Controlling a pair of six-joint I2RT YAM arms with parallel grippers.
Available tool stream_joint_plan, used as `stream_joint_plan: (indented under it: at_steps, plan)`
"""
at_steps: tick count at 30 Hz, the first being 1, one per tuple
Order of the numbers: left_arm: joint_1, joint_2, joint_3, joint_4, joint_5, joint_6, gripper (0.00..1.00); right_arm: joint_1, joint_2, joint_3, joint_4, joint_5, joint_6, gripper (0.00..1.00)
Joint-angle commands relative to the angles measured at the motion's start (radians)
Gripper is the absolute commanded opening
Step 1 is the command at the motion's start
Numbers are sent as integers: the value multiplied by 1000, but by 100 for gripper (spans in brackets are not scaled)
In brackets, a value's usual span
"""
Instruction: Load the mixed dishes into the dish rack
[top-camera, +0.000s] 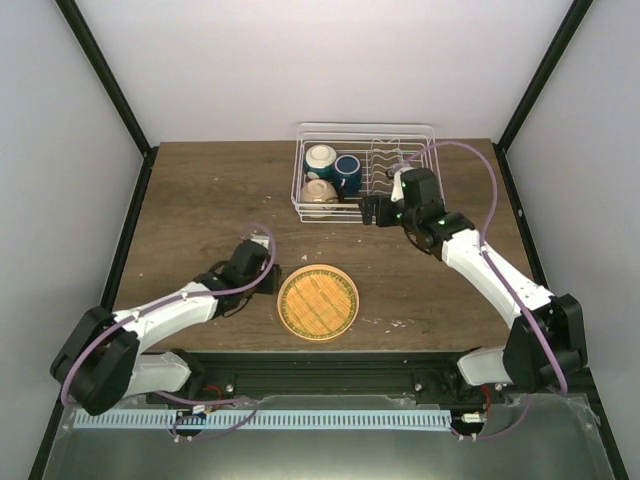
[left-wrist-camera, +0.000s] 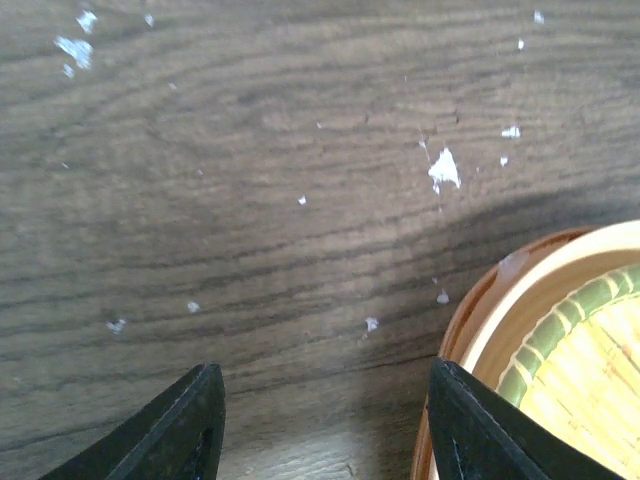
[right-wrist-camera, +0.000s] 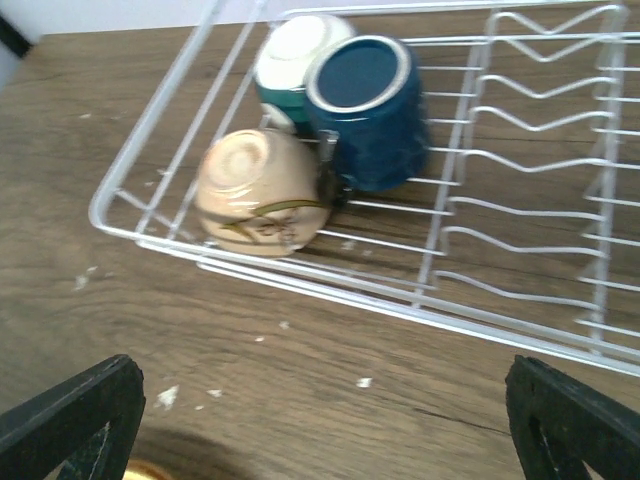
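The orange plate (top-camera: 318, 301) with its woven face lies flat on the table near the front. My left gripper (top-camera: 275, 279) is at the plate's left edge and stands open. In the left wrist view its right finger (left-wrist-camera: 480, 425) sits over the plate's rim (left-wrist-camera: 540, 330), with bare wood between the jaws (left-wrist-camera: 325, 425). The white wire dish rack (top-camera: 400, 160) stands at the back. In its left end lie a cream bowl, a white-and-teal cup and the dark blue cup (top-camera: 347, 173). My right gripper (top-camera: 371, 211) hovers wide open just in front of the rack, holding nothing.
In the right wrist view the rack's near rail (right-wrist-camera: 400, 305) runs across, the bowl (right-wrist-camera: 262, 190) (right-wrist-camera: 295, 50) and cups sit upside down behind it, and plate-slot prongs (right-wrist-camera: 520, 160) fill the right half. White crumbs dot the wood. Black frame posts border the table.
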Motion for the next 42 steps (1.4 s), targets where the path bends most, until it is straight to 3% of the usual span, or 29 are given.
stream_joint_plan:
  at_steps: [1,6,24,36,42]
  plan:
    - [-35,47,36,33,-27,-27,58,-7,-29,6,-78,209,25,100]
    - [-40,76,59,30,-26,-30,58,-6,-39,-14,-96,295,25,100]
    - [-91,147,76,32,-17,-44,55,-6,-80,-48,-119,334,11,100]
    - [-142,1,62,-56,-22,-56,53,-8,-89,-59,-136,354,8,100]
    - [-187,6,42,-57,21,-68,53,-8,-74,-61,-133,345,10,100]
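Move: The plate lies on the table about 14 cm to the right of the left hand and 4 cm back, some 6 cm below it. From the right hand it is roughly 19 cm back, 14 cm left and 20 cm down. The dish rack's middle is about 22 cm ahead of the right hand and 2 cm to its right; in the rack, the beige bowl is 13 cm ahead and 14 cm left, the blue mug 20 cm ahead and 7 cm left. The plate's left rim is what the left hand closes in on: it travels about 5 cm right and half as far back, dips about 2 cm on the way, then rises to just above its starting height, fingers staying half open. The empty right hand, still wide open, shifts some 7 cm right along the rack's front, sinks slightly and turns about 15 degrees clockwise, its left side dipping. ##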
